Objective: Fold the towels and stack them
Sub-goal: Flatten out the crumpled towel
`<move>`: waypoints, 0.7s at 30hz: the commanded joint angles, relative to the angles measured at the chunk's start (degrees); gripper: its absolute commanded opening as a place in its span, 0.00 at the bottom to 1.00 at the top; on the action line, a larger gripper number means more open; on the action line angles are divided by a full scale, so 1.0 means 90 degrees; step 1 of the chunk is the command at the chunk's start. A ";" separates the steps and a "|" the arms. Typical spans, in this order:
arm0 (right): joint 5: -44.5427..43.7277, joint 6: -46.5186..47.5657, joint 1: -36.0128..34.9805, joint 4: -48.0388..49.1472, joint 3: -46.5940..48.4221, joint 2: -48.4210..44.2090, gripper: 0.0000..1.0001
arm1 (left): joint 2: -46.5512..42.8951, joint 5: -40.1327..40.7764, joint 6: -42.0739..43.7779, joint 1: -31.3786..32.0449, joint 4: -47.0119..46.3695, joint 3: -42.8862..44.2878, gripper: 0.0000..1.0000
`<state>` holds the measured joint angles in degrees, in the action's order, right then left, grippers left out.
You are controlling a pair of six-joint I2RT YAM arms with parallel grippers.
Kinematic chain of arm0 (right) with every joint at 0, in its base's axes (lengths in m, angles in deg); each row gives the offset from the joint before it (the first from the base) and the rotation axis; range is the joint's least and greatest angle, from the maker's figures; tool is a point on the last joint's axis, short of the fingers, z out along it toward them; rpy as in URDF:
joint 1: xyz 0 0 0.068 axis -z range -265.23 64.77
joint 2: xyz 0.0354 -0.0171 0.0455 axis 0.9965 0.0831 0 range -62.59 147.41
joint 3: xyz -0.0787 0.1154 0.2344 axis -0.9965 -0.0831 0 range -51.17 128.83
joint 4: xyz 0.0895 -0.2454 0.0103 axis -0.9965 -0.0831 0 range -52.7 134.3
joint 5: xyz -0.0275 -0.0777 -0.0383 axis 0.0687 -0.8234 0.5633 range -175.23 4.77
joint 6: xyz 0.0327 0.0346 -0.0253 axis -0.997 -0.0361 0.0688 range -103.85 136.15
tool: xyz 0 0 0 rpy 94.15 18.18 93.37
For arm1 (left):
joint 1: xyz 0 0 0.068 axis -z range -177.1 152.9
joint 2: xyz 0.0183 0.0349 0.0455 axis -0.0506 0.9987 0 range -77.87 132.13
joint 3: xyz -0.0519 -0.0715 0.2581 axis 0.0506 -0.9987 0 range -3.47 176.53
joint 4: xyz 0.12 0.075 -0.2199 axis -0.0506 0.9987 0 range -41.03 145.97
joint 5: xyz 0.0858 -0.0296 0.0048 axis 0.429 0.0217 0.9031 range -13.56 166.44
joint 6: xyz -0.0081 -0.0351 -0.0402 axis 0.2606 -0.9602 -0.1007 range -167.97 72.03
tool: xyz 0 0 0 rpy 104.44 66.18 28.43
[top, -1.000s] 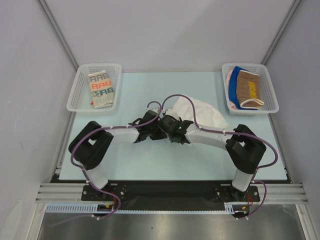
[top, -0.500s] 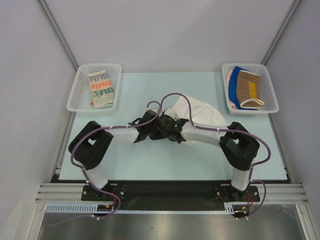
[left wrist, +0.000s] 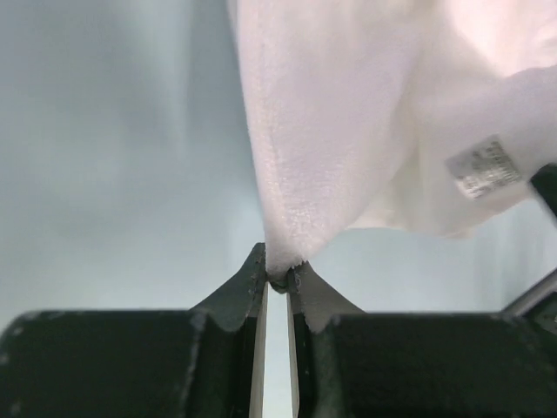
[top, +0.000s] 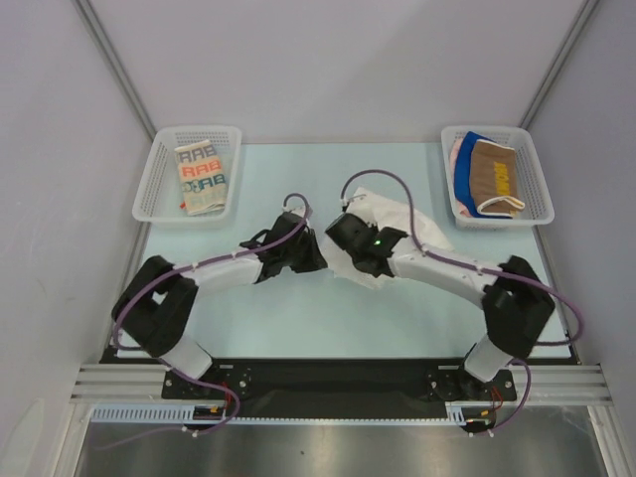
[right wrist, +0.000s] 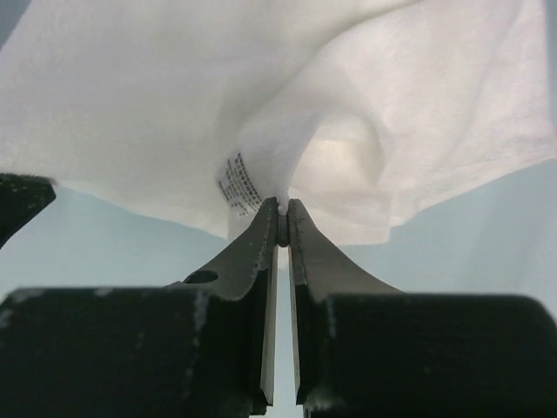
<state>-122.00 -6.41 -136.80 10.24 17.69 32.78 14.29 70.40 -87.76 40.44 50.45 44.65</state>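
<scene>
A plain white towel point(top: 405, 225) hangs bunched at the middle of the table, between my two grippers. My left gripper point(left wrist: 278, 275) is shut on one corner of this white towel point(left wrist: 348, 131), which rises from the fingertips. My right gripper point(right wrist: 281, 218) is shut on a fold of the white towel point(right wrist: 392, 113), right beside its printed label point(right wrist: 237, 185). From above, the left gripper point(top: 314, 256) and right gripper point(top: 340, 238) sit close together at the towel's left end. A cream lettered towel point(top: 201, 177) lies folded in the left basket. Brown point(top: 494, 174), blue point(top: 479, 139) and pink point(top: 457, 159) towels lie in the right basket.
A white mesh basket point(top: 157, 171) stands at the back left corner of the pale blue table point(top: 278, 318), and another basket point(top: 538, 194) at the back right. Grey walls close in both sides and the back.
The right gripper has shut on the white towel. Both arms have swung outward at the elbows and the towel's left end has been drawn up and gathered.
</scene>
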 commanded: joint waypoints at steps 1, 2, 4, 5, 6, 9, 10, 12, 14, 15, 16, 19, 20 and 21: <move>0.0208 -0.0178 0.0407 0.0045 0.0044 -0.1463 0.00 | -0.1096 0.0212 0.0378 -0.0138 0.0567 0.0405 0.00; 0.0354 -0.0130 0.0514 0.0064 0.0083 -0.1727 0.00 | -0.1302 0.0271 0.0436 -0.0138 0.0704 0.0512 0.00; 0.0832 -0.0042 0.0846 0.0074 0.0209 -0.2565 0.00 | -0.1644 0.0378 0.0583 -0.0138 0.1085 0.0863 0.00; 0.0979 -0.0032 0.0934 0.0064 0.0394 -0.2840 0.00 | -0.2014 0.0379 0.0641 -0.0138 0.1212 0.0990 0.00; 0.1106 -0.0012 0.1042 0.0026 0.0531 -0.3046 0.00 | -0.2182 0.0398 0.0739 -0.0138 0.1464 0.1262 0.00; 0.1439 0.0095 0.1267 -0.0091 0.1096 -0.3750 0.00 | -0.2865 0.0505 0.0963 -0.0138 0.1933 0.1887 0.00; 0.1546 0.0153 0.1296 -0.0102 0.1244 -0.3896 0.00 | -0.3022 0.0544 0.1041 -0.0128 0.2052 0.2064 0.00; 0.1634 0.0202 0.1316 -0.0141 0.1605 -0.4151 0.00 | -0.3413 0.0652 0.1275 -0.0138 0.2489 0.2744 0.00; 0.1839 0.0242 0.1326 -0.0180 0.2142 -0.4278 0.00 | -0.3598 0.0652 0.1442 -0.0138 0.2774 0.3274 0.00; 0.1917 0.0261 0.1316 -0.0151 0.2308 -0.4308 0.00 | -0.3744 0.0652 0.1578 -0.0138 0.2988 0.3818 0.00; 0.2044 0.0281 0.1306 -0.0122 0.2638 -0.4337 0.00 | -0.3823 0.0652 0.1647 -0.0138 0.3077 0.4094 0.00; 0.2483 0.0329 0.1287 0.0005 0.3244 -0.4405 0.00 | -0.4028 0.0555 0.1911 -0.0138 0.3263 0.5120 0.00; 0.2745 0.0339 0.1277 0.0054 0.3402 -0.4415 0.00 | -0.4039 0.0516 0.1979 -0.0138 0.3283 0.5374 0.00; 0.2874 0.0359 0.1277 0.0151 0.3558 -0.4406 0.00 | -0.4029 0.0419 0.2105 -0.0138 0.3390 0.5918 0.00</move>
<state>-102.39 -4.71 -125.13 9.36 45.31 -6.69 -20.60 74.94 -73.62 39.56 77.11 89.11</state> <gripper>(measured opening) 0.091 0.142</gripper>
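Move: Each hand already pinches a part of the crumpled white towel, low over the table and some 12 cm apart; the towel's middle lies about 17 cm to the right, 8 cm ahead and 3 cm below the left hand. From the right hand it is roughly 7 cm ahead, 3 cm right and 8 cm below. The folded towel in the left basket is about 35 cm left and 26 cm ahead of the left hand; the brown towel in the right basket sits some 33 cm right and 24 cm ahead of the right hand. Fast and steeply upward go both hands, the left by nearly 50 cm and the right by just over 40, keeping their pinch on the white towel. They spread apart by some 17 cm on the way and curve back a little towards the bases late in the lift, while both wrists swing the fingers up from slanting down to near level. ##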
